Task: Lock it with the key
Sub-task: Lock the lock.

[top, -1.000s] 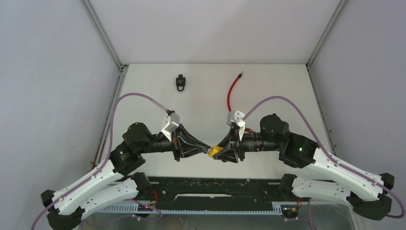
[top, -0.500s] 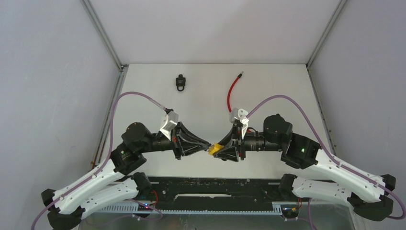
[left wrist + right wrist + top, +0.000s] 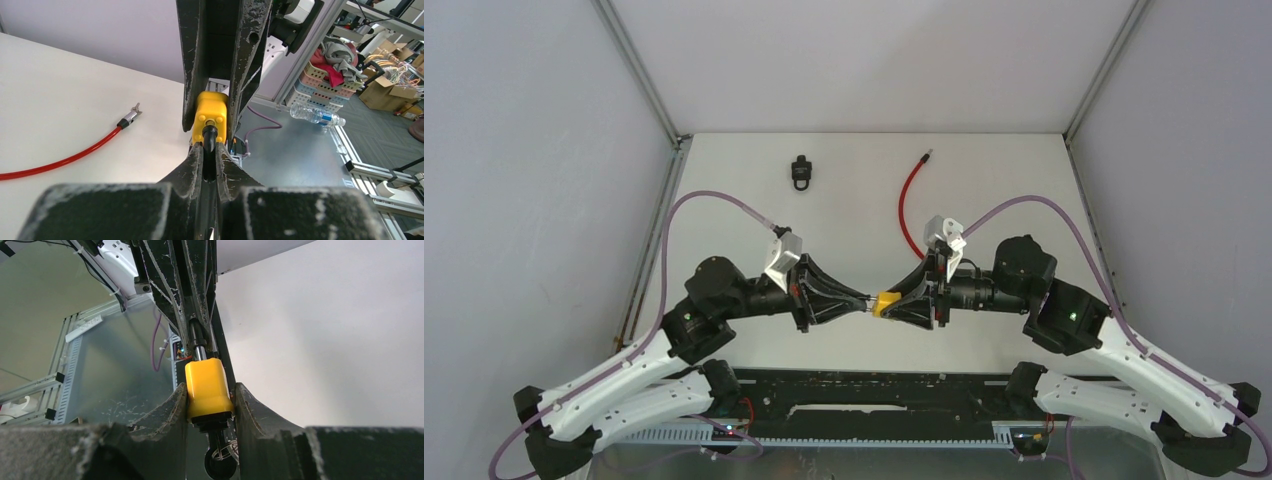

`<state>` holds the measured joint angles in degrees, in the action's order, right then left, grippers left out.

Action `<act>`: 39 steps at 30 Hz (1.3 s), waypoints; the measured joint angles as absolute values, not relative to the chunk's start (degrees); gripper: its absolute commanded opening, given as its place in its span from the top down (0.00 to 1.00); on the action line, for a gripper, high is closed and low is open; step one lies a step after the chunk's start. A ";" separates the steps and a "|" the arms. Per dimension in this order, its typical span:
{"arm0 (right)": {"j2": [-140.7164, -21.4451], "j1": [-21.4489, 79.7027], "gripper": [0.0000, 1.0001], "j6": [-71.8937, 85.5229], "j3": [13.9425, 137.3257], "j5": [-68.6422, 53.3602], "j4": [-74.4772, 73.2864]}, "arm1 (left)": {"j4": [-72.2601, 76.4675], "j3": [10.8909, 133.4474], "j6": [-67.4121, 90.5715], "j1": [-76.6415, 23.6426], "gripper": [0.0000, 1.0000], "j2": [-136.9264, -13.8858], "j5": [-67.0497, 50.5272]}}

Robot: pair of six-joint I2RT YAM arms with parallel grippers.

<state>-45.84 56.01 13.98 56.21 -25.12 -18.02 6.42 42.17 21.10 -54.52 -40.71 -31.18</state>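
A yellow lock (image 3: 886,303) is held off the table between the two arms, with my right gripper (image 3: 896,303) shut on its sides. In the right wrist view the lock (image 3: 205,385) sits squarely between both fingers (image 3: 175,405); a black collar and a small wire ring hang behind it. My left gripper (image 3: 864,303) faces it from the left, shut on the lock's black-coated shackle (image 3: 210,137). The shackle's silver legs enter the lock's top (image 3: 210,110). Both grippers line up tip to tip.
A red cable (image 3: 905,200) lies on the white table behind the right gripper, its metal tip (image 3: 927,153) pointing to the back. A small black object (image 3: 800,171) rests at the back left. Grey walls close in the table's sides.
Both grippers have shifted slightly right and away from the bases. The lock, tilted before, now sits level between them. Both grips are unchanged.
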 measured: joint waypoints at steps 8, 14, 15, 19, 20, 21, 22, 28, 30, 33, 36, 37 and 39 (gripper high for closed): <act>-44.82 55.86 1.00 13.52 56.21 -24.49 -19.25 | 7.38 41.89 21.63 -55.77 1.00 -41.58 -30.28; -43.53 55.86 1.00 13.17 56.21 -22.63 -20.10 | 9.34 40.73 22.13 -56.69 1.00 -42.13 -29.06; -43.38 55.86 1.00 13.08 56.21 -22.52 -20.21 | 9.56 40.58 22.20 -56.82 1.00 -42.22 -28.86; -43.27 55.61 0.99 13.06 56.21 -22.44 -20.56 | 9.41 40.38 22.31 -57.19 1.00 -42.02 -27.90; -43.27 55.53 0.96 13.06 56.21 -22.41 -20.56 | 9.30 40.38 22.28 -57.28 1.00 -41.74 -27.42; -43.29 55.42 0.91 13.06 56.21 -22.44 -20.56 | 9.26 40.32 22.28 -57.34 1.00 -41.50 -27.00; -43.33 55.33 0.86 13.04 56.21 -22.50 -20.53 | 9.26 40.21 22.31 -57.43 1.00 -41.28 -26.65; -43.48 55.29 0.51 12.53 56.21 -23.73 -20.45 | 9.87 38.68 22.52 -58.43 1.00 -39.44 -24.67; -43.22 54.89 0.43 12.08 56.23 -23.05 -19.73 | 9.50 37.89 22.59 -58.63 1.00 -38.65 -24.69; -42.02 53.74 0.35 11.49 56.34 -21.67 -17.76 | 7.64 36.73 22.79 -59.05 1.00 -37.60 -25.39; -40.29 53.63 0.31 11.14 56.31 -21.56 -16.34 | 6.09 36.10 23.44 -59.37 1.00 -37.45 -25.85; -39.92 53.63 0.31 11.11 56.31 -21.61 -15.92 | 5.91 36.05 23.55 -59.40 1.00 -37.41 -25.85; -39.22 53.60 0.30 11.11 56.23 -21.87 -14.87 | 5.89 35.97 23.83 -59.40 1.00 -37.19 -25.67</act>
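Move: The yellow lock is already held between both hands: its body lies about 4 cm to the right of the left hand, which grips the black shackle, and about 2 cm to the left of the right hand, which pinches the body, level with both. The red hose's middle lies some 26 cm ahead of the right hand, 6 cm to its right and 33 cm below. The lock, gripped by shackle and body, is carried about 1 cm to the right by both hands together; then the right fingers open wide and let go of the body, and that hand draws off upward some 4 cm and a little to the right, tilting fingers-up. The left hand keeps its pinch on the shackle and sinks about 3 cm, easing slightly back. ##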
